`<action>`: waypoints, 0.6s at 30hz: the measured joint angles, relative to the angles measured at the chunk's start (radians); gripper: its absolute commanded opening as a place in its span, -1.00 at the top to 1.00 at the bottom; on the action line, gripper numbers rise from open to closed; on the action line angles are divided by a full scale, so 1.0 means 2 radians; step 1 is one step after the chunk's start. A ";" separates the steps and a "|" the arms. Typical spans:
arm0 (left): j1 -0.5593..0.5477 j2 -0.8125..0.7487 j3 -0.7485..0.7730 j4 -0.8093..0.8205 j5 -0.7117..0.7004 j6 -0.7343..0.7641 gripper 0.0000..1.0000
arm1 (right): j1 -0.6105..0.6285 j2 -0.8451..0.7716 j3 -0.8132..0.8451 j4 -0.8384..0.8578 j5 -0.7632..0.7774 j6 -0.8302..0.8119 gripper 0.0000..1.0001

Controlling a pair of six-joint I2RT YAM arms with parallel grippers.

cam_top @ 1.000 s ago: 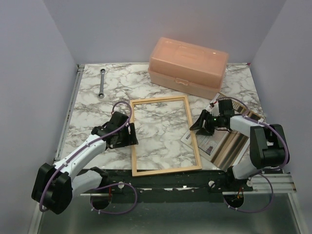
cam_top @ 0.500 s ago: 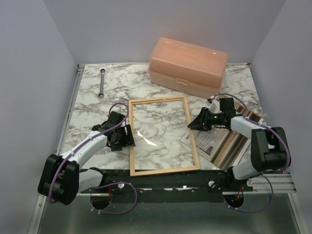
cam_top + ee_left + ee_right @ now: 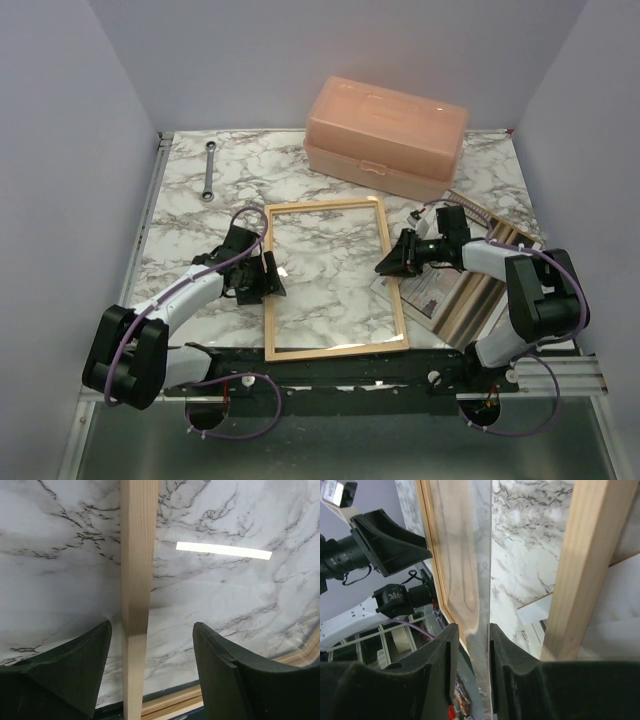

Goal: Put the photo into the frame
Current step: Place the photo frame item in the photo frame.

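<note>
The light-wood frame [image 3: 335, 347] lies flat mid-table, with a clear pane [image 3: 481, 555] in it. My left gripper [image 3: 265, 277] is open astride the frame's left rail [image 3: 136, 555]; the rail runs between the fingers, closer to the left one, and touches neither. My right gripper [image 3: 388, 265] reaches over the right rail [image 3: 577, 555] and is closing on the thin edge of the clear pane. The photo [image 3: 432, 290] lies on the table just right of the frame, partly under the right arm.
A peach plastic box [image 3: 385, 138] stands at the back behind the frame. A wrench [image 3: 209, 170] lies at the back left. The brown backing panel [image 3: 482, 298] sits under the photo by the right edge. Table's front edge is just below the frame.
The right gripper moved inward over the frame. The right gripper narrowed around the pane edge, and the frame shifted a little to the left.
</note>
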 measured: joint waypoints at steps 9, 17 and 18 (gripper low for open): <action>0.000 0.006 -0.001 0.016 0.017 0.000 -0.33 | 0.033 0.009 0.000 0.003 0.008 0.010 0.59; 0.000 -0.003 -0.004 0.013 0.012 -0.001 -0.41 | 0.035 -0.016 0.006 -0.023 0.040 0.017 0.99; 0.000 -0.005 -0.005 0.011 0.010 -0.001 -0.40 | 0.036 -0.027 0.010 -0.033 0.046 0.017 0.99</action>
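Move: The clear photo sheet's right edge already lies between my right fingers, one above it and one below. The frame under it has its middle about 10 cm to my right hand's left, 1 cm back and 6 cm down; its right rail is some 3 cm right, 1 cm back and 5 cm down. My left hand straddles the left rail, 1 cm left and 2 cm below; the sheet's right edge is about 24 cm right, 4 cm ahead and 4 cm higher. I ease my right hand about 1.5 cm left and 1 cm back, sinking slightly, towards the frame's left rail. There I shut my part-open fingers and pinch the sheet's right edge, then start upward by about 1 cm. My left hand stays astride the left rail, fingers still wide. ##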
